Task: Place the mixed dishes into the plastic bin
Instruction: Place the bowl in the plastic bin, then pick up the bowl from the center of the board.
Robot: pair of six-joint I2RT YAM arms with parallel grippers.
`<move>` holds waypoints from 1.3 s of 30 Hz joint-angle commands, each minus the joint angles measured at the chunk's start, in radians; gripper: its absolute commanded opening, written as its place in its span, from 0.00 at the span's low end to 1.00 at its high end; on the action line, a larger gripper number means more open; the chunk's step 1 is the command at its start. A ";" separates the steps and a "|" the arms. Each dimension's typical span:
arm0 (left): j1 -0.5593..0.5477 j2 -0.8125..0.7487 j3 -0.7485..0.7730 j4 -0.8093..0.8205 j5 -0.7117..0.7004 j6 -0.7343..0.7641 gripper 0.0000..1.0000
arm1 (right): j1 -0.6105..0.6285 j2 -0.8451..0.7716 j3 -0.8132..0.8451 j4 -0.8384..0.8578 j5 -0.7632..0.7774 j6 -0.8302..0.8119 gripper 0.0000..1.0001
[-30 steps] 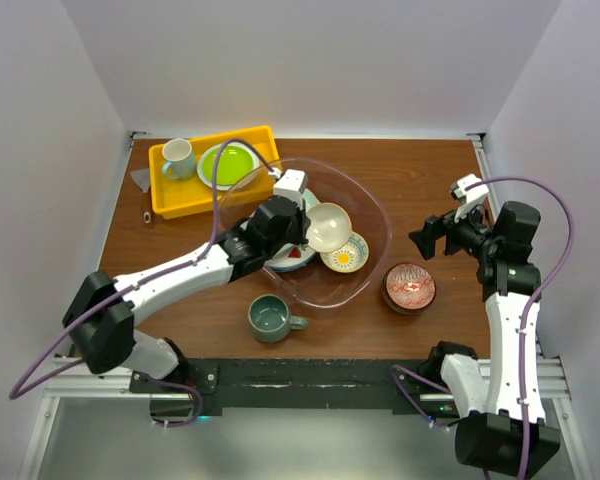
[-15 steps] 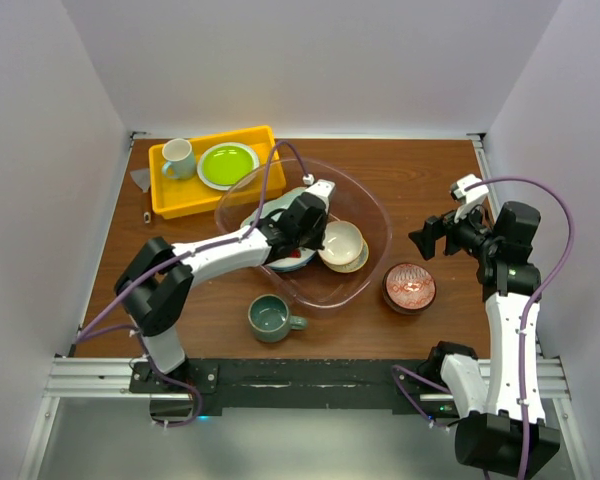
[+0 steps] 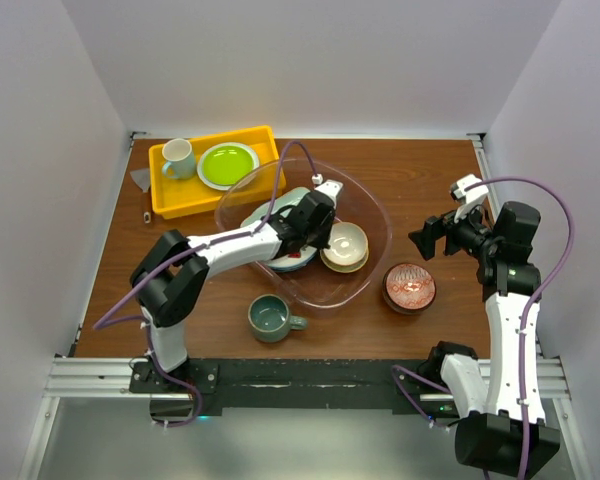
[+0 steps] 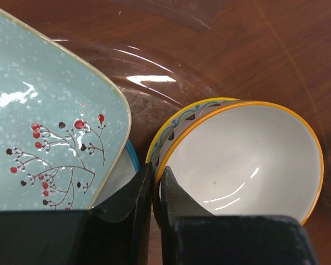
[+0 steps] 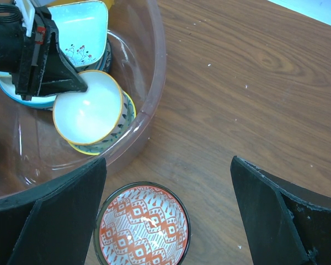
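Observation:
The clear plastic bin stands mid-table. Inside lie a pale-green tray on white plates, and a white-inside, yellow-rimmed bowl resting on another yellow patterned bowl. My left gripper reaches into the bin and is shut on that bowl's rim; the tray is beside it. A reddish-brown bowl sits on the table right of the bin, and a grey-green mug sits in front of it. My right gripper is open and empty, hovering above the reddish bowl.
A yellow tray at the back left holds a lime-green plate and a pale mug. A small grey object lies by its left side. The bin's rim runs close to the reddish bowl.
My left gripper has lowered the yellow-rimmed bowl from a tilted, raised position down onto the patterned bowl in the bin. The right arm has not moved.

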 commanded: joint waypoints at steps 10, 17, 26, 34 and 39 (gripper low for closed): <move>0.003 -0.012 0.068 0.032 0.028 0.003 0.29 | -0.005 -0.015 -0.006 0.026 -0.022 -0.012 0.98; 0.003 -0.073 0.078 -0.006 0.030 0.032 0.53 | -0.005 -0.016 -0.005 0.021 -0.020 -0.022 0.98; 0.005 -0.326 -0.050 0.058 0.022 0.093 0.85 | -0.005 -0.018 -0.002 -0.022 -0.095 -0.088 0.98; 0.031 -0.552 -0.165 0.047 -0.032 0.127 1.00 | -0.005 -0.015 -0.008 -0.060 -0.166 -0.147 0.98; 0.049 -0.682 -0.238 0.015 -0.062 0.170 1.00 | -0.007 -0.010 -0.014 -0.078 -0.199 -0.190 0.98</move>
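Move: The left fingers hold the white bowl by its left rim, nearly in place in the bin: its middle lies about 6 cm right of the hand, level ahead and some 2 cm below. Under it sits the patterned bowl, about 5 cm right, 1 cm back and 4 cm down; the pale green tray lies roughly 8 cm left and 4 cm ahead. From the right hand the white bowl is some 22 cm left, 7 cm ahead and 17 cm lower. The left hand first stays almost in place at the rim, opening its fingers until they let go of the white bowl on top of the patterned one, and then climbs away faster and faster, some 17 cm up, drifting about 7 cm left over the tray side and a little back towards its base while the fingers tip up by roughly 20 degrees and finish wide open. Late on, the empty right hand, fingers still wide open, eases about 2 cm left and back and turns nearly 10 degrees counter-clockwise. ##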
